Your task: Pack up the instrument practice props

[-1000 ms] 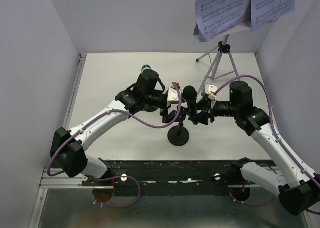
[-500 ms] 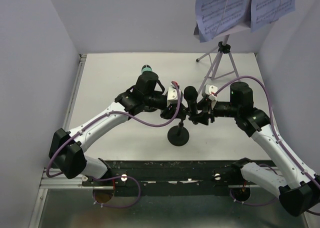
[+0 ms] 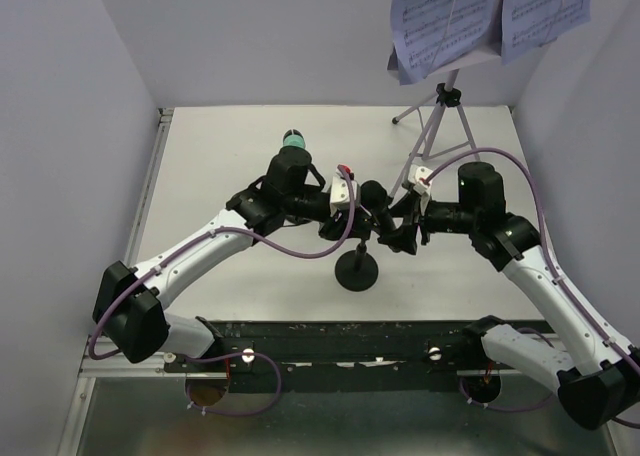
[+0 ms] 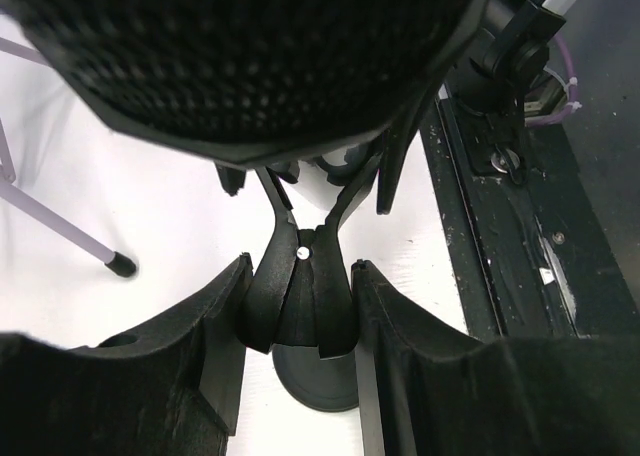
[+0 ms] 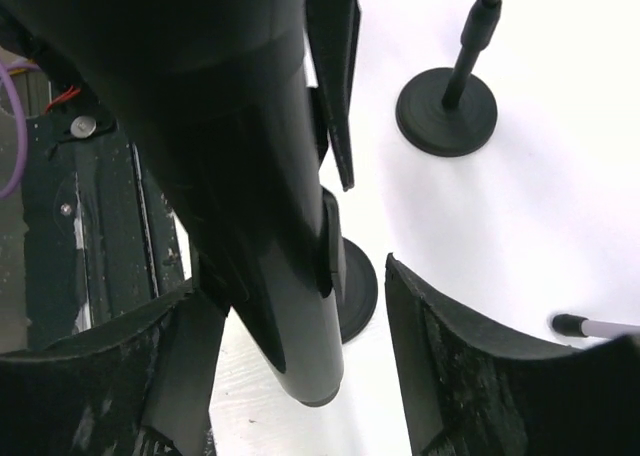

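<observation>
A black microphone [image 3: 373,194] sits in the clip [image 4: 300,301] of a black round-based holder [image 3: 357,273] at the table's middle. My left gripper [image 3: 350,204] comes in from the left, and in the left wrist view it [image 4: 300,268] is shut on that clip just under the mic head [image 4: 250,56]. From the right, my right gripper [image 3: 402,222] stands open around the mic's handle [image 5: 265,206]; its right finger [image 5: 460,366] is clear of the handle. The mint-green microphone [image 3: 292,137] stands behind my left arm. Its holder's base [image 5: 447,111] shows in the right wrist view.
A lilac tripod music rack [image 3: 437,126] stands at the back right, with sheet-music pages [image 3: 450,16] on top. One of its feet [image 4: 122,266] is close to the left gripper. White walls close in the sides. A black rail [image 3: 350,336] runs along the near edge.
My left gripper has closed on the holder's clip. My right gripper has opened off the microphone handle. The black microphone has shifted slightly left.
</observation>
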`<state>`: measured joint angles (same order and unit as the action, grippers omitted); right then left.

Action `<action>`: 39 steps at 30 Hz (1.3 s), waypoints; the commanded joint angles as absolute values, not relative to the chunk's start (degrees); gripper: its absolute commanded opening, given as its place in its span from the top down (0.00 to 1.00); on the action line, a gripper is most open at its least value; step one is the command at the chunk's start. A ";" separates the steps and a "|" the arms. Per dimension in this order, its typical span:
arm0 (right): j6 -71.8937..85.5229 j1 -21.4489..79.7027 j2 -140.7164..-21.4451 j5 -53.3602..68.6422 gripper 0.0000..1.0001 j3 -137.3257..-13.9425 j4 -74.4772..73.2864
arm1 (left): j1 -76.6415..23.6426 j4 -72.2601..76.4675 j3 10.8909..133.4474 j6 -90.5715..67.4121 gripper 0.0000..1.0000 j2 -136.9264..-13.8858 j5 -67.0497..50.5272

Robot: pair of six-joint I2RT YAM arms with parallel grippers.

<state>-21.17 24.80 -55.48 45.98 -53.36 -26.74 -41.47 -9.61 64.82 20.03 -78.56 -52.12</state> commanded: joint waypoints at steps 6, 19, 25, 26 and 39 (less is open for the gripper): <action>-11.79 25.14 -60.28 48.42 0.28 -61.07 -21.37 | -41.13 -6.77 62.31 17.93 1.00 -77.26 -51.15; -3.61 25.58 -63.11 50.81 0.92 -68.37 -15.47 | -41.13 -7.91 62.75 19.25 1.00 -77.87 -50.45; -5.89 24.53 -63.54 42.99 1.00 -82.15 -19.59 | -41.05 -8.70 62.40 19.60 1.00 -77.78 -50.10; -5.71 23.74 -63.81 41.93 1.00 -85.14 -20.90 | -41.13 -8.88 62.32 19.60 1.00 -77.78 -49.92; -11.52 13.46 -52.31 13.56 1.00 -73.86 -46.91 | -40.87 -9.05 62.05 19.95 1.00 -77.25 -47.99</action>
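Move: The right hand stands open around the lower part of the microphone, whose middle lies about 2 cm ahead, 3 cm left and 4 cm above; from the left hand, holding its clip, that middle is some 5 cm right, 2 cm ahead and 4 cm up. The stand's base sits roughly 5 cm left, 1 cm back and 20 cm below the right hand. The nearest tripod foot is 17 cm ahead, 3 cm right and equally low, the green microphone about 15 cm ahead and 19 cm left. The right fingers close on the microphone's body just under its head after the open hand has climbed about 5 cm along it, while the left fingers keep their pinch on the clip. The right hand then pulls up fast, roughly 20 cm more, fingers tipping upward, before swinging some 9 cm right and sinking about 6 cm, turning clockwise. ##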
